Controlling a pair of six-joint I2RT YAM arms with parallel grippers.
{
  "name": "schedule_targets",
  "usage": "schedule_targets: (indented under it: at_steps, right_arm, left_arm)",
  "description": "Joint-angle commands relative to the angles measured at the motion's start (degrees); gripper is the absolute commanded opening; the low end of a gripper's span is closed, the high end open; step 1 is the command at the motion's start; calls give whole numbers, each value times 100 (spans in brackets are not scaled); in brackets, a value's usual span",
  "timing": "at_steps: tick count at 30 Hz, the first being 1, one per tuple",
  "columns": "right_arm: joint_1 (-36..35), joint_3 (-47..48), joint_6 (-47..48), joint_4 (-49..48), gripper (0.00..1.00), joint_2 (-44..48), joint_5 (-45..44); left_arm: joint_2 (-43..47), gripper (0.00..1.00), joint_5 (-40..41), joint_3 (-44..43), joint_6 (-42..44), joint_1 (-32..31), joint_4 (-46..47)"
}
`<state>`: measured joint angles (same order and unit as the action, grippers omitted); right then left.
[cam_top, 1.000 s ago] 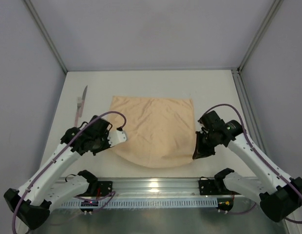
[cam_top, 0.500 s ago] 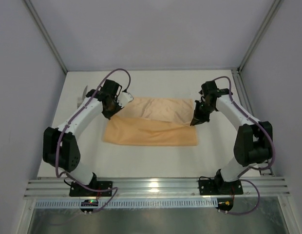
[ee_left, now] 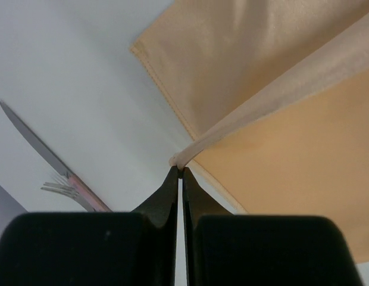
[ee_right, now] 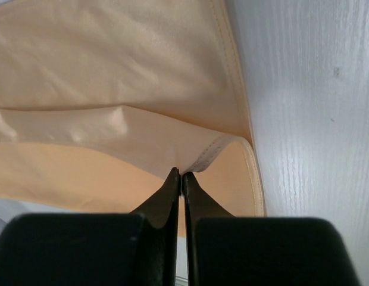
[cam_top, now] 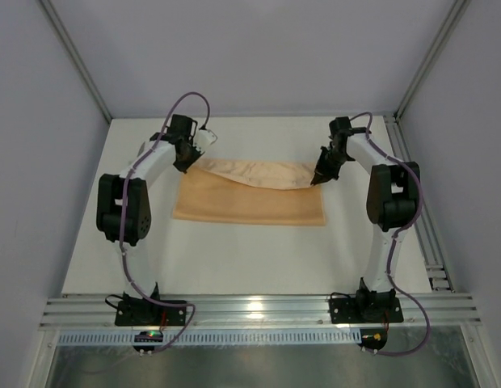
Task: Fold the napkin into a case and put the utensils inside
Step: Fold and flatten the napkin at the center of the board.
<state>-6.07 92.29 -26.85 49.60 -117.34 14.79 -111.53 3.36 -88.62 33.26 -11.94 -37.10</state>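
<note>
The peach-orange napkin (cam_top: 250,204) lies folded across the middle of the white table, its upper layer raised along the far edge. My left gripper (cam_top: 190,166) is shut on the napkin's near-left corner (ee_left: 183,158). My right gripper (cam_top: 315,179) is shut on the stitched near-right corner (ee_right: 214,156). In the left wrist view the utensils lie on the table left of the cloth: a knife (ee_left: 36,143) with a pinkish handle and a fork (ee_left: 56,186) beside it. In the top view the left arm hides them. No case shape shows.
Grey enclosure walls and metal frame posts (cam_top: 77,69) close in the table on three sides. A metal rail (cam_top: 250,311) with the arm bases runs along the near edge. Both arms stretch far out over the table.
Both arms have swung from the near edge to the far edge with the napkin's corners pinched, laying the near half over the far half. The cloth is now a narrow band.
</note>
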Motion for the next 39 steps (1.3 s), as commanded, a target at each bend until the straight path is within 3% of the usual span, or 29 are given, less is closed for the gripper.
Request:
schedule_targets:
  at_steps: [1, 13, 21, 22, 24, 27, 33, 39]
  right_arm:
    - [132, 202, -548, -266, 3, -210, 59]
    - [272, -141, -1401, -1056, 4, -158, -99]
    - [308, 43, -1507, -1366, 18, -325, 7]
    - [316, 69, -1516, -1366, 30, -333, -2]
    - [334, 157, -1481, -1375, 39, -325, -11]
    - [334, 219, -1183, -1488, 52, -211, -63]
    - [360, 342, -16, -1840, 53, 229, -196]
    - [369, 772, 935, -1191, 50, -210, -643]
  left_arm:
    - [-290, 0, -177, -278, 6, 61, 546]
    - [-642, 0, 16, -305, -311, 157, 1205]
    - [-695, 0, -318, -305, -276, 149, 1293]
    - [-721, 0, -318, -305, -276, 149, 1311]
    - [-774, 0, -265, -305, -258, 149, 1354]
    - [-836, 0, -291, -322, -267, 149, 1363]
    - [-976, 0, -239, -550, -425, 149, 1311]
    - [-994, 0, -186, -586, -478, 149, 1249]
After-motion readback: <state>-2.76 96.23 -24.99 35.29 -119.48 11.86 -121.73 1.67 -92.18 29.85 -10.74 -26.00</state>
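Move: Both hands hold the napkin's lifted edge. The napkin's far left corner lies about 9 cm ahead of the left hand, 1 cm to its left and 6 cm down; the knife is 15 cm left and 4 cm ahead, the fork 18 cm left and 3 cm back. From the right hand, the far right corner is some 9 cm ahead, 1 cm right and 4 cm below. Both hands carry the pinched napkin edge forward and down towards the far edge, the left going about 5 cm out and sinking over 4 cm with its fingers kept shut on the cloth. The right sinks 3 cm while easing forward and turning clockwise, then opens to about half, lets go of its end, and goes on forward and up, some 8 cm out in all, drifting right as its fingertips swing forward. ##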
